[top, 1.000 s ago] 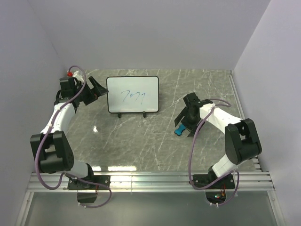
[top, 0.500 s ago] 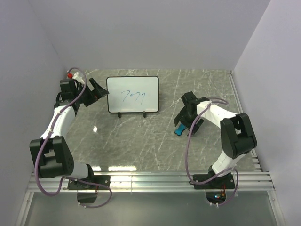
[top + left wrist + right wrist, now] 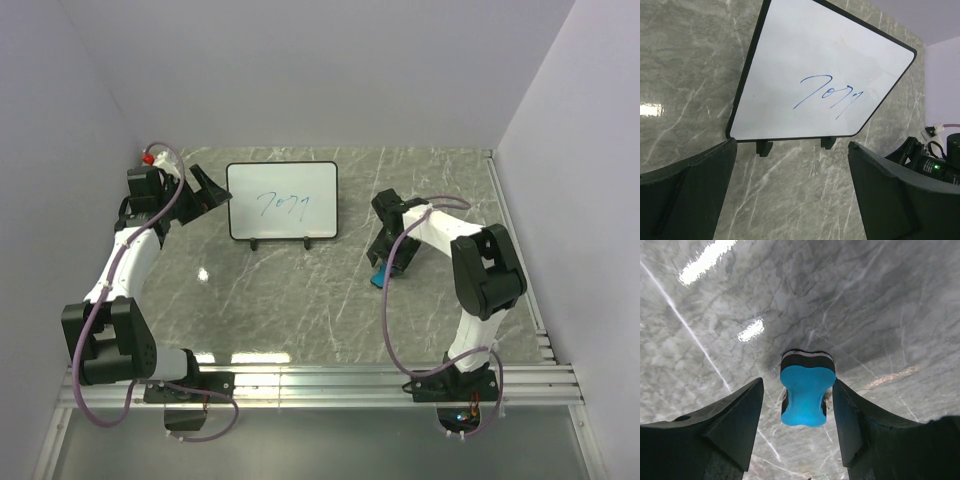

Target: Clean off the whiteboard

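The whiteboard stands on small black feet at the middle back of the table, with blue scribbles on it; it also shows in the left wrist view. My left gripper is open and empty just left of the board's left edge. A small blue eraser lies on the table right of the board. In the right wrist view the eraser lies between the open fingers of my right gripper, close to the right finger with a gap on the left. My right gripper is low over it.
The marble table is closed in by grey walls at the back and on both sides. A metal rail runs along the near edge by the arm bases.
My right gripper has moved down and its arm has swung round over the eraser. My left gripper has stayed in place. The whiteboard and eraser have not moved.
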Tool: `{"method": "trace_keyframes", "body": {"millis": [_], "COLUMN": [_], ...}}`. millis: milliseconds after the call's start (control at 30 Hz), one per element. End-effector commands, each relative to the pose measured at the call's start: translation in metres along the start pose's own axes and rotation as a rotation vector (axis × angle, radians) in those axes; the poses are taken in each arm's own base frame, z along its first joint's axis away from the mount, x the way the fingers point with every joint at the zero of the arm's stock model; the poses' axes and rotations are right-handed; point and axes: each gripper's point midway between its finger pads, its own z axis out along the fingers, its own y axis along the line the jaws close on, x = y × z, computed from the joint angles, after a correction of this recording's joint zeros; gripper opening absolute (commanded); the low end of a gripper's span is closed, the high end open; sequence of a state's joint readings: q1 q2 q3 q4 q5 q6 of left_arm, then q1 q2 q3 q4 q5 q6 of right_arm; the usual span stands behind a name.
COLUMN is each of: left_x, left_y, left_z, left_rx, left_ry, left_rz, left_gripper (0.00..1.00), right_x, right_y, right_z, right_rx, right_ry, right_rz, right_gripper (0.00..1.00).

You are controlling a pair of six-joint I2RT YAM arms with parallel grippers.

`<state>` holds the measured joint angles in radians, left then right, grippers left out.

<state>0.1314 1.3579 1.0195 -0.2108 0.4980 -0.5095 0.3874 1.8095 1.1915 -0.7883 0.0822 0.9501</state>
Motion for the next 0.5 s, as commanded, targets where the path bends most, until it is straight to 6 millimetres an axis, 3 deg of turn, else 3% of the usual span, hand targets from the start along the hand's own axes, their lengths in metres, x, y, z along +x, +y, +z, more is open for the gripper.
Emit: {"method": "trace_keyframes", "body": {"millis": [0,167,267,467], "left_x": [-0.010,-0.010,-0.008,-0.012], "left_y": [-0.010,-0.007,-0.006,0.000], "left_z": [-0.009,-0.008,-0.006,0.002], "left_rx": [0.008,-0.003,-0.003,-0.018], "left_ry": [-0.038,-0.040,-0.034,-0.030], "left_rz": [0.046,0.050,0.049,0.046], "left_gripper": [0.99,0.99,0.99,0.99], "right_x": [0.000,0.004,0.005,0.003], "right_y": [0.005,0.003,0.004,0.005], "right_z": [-0.005,-0.005,-0.002,0.000], "right_rx": [0.028,0.043,0.054,0.053], "right_ry": [-0.021,-0.024,-0.017,-0.014], "right_rz": [-0.038,-0.059,-0.066,-0.080], "right_gripper": [0.64,0.62,0.54,0.27]}}
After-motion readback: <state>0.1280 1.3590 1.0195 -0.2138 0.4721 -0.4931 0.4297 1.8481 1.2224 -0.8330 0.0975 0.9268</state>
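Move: Between the right hand's open fingers lies the blue eraser, its middle about 1 cm back of the hand point and 1 cm below, with no real offset sideways. The whiteboard's middle is some 20 cm ahead and 28 cm to the left of that hand, at about its height. From the left hand the eraser is roughly 39 cm to the right, 10 cm back and 19 cm below. Closing on the eraser's narrow waist, the right hand first eases about 1 cm back and 1 cm left, settling half a centimetre lower with its fingers still pointing down. There it stays almost still while the fingers go from about two-thirds open to one-third and pinch the waist from both sides. ##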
